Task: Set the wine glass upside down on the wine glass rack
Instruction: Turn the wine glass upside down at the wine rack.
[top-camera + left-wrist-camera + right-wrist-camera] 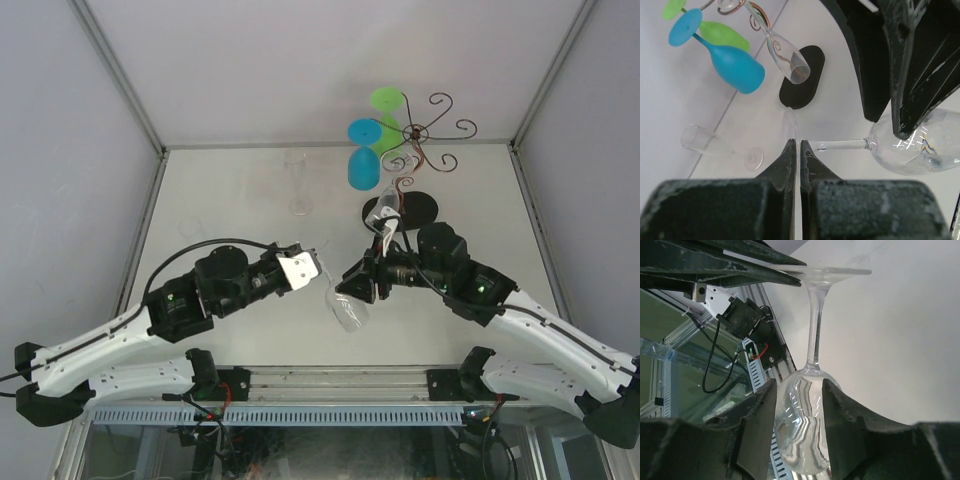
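Observation:
The clear wine glass (346,310) hangs upside down above the table between both arms. My left gripper (322,270) is shut on the thin edge of its foot, which runs up between the fingertips in the left wrist view, where the stem (840,145) leads right to the bowl (912,152). My right gripper (799,386) is closing on the bowl (802,432), one finger on each side. The wine glass rack (422,133), dark wire with curled arms on a black oval base (418,210), stands at the back right, beyond both grippers.
A blue glass (363,166), a green glass (386,108) and a clear glass (384,214) hang upside down on the rack. A clear flute (297,184) stands upright on the table left of the rack. The table's near rail (330,382) runs behind the arm bases.

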### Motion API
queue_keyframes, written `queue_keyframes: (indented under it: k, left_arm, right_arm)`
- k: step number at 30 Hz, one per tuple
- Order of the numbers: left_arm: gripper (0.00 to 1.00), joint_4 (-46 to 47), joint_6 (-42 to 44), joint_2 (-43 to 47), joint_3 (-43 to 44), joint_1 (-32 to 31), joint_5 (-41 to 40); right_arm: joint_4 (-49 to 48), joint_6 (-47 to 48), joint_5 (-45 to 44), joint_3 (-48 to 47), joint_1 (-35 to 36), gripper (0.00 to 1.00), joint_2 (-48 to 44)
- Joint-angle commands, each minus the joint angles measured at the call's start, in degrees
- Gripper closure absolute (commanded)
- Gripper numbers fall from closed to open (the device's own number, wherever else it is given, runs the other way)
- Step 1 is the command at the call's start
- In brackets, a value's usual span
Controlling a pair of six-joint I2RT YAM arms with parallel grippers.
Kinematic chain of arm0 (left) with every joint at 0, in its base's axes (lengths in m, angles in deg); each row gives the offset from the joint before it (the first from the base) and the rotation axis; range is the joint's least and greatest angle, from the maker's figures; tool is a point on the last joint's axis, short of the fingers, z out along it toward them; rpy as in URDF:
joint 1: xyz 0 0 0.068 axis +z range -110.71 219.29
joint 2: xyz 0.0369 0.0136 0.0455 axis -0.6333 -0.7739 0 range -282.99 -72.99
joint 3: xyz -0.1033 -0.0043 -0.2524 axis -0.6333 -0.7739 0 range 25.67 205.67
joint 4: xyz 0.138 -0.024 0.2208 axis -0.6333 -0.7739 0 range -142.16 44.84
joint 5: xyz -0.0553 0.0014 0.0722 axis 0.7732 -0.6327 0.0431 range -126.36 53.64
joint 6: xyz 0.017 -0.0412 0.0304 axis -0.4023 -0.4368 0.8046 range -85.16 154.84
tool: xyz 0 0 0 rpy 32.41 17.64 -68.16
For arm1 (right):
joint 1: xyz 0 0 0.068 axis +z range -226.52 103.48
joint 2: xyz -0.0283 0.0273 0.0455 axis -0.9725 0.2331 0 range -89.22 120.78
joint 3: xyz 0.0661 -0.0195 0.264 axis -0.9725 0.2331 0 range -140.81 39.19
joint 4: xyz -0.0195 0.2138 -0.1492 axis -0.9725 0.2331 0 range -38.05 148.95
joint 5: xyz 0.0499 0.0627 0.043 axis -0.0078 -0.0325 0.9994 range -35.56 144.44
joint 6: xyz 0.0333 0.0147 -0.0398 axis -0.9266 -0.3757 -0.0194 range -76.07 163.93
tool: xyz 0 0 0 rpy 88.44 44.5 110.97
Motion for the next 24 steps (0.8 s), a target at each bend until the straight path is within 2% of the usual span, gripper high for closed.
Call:
queue_keyframes:
  k: [1, 10, 17, 21, 24]
  left_arm:
    - [1.0, 6.5, -0.4, 1.8, -0.7, -0.3, 2.4]
    - [1.0, 6.2, -1.1, 1.0, -0.8, -0.3, 5.9]
    - [1.0, 5.7, -0.8, 0.4, -0.7, -0.2, 6.3]
    - [1.0, 5.2, -0.8, -0.1, -0.5, -0.3, 6.5]
    - [1.0, 5.2, -0.7, -0.2, -0.5, -0.3, 5.9]
  right_arm:
    - [-5.3, -0.8, 0.8, 0.1, 1.5, 0.6, 1.2]
    - [-8.2, 0.6, 1.9, 0.0, 1.9, 0.65, 5.1]
    - [-8.6, 0.6, 3.3, 0.0, 2.1, 0.82, 6.9]
    - [-8.5, 0.8, 3.4, 0.0, 2.1, 1.0, 7.1]
    - [-8.0, 0.7, 2.8, 0.0, 2.1, 1.0, 6.9]
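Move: The left hand still pinches the wine glass by its foot. From the right hand's half-open fingers the stem lies about 4 cm to the left, 2 cm ahead and 2 cm lower; the bowl's middle is roughly 4 cm back, 1 cm left and 6 cm below. From the left hand the stem's gripping spot is some 4 cm back, 3 cm right and 4 cm down. The wine glass rack stands about 30 cm ahead and 17 cm right of the right hand. The right fingers shut on the stem just above the bowl and pinch it, after that hand slides about 3 cm left and sinks 2 cm onto it, the closing coming mostly in the later half. The left hand keeps its grip on the foot and eases the glass about 1.5 cm back and right towards the right hand, turning some 5 degrees clockwise. ##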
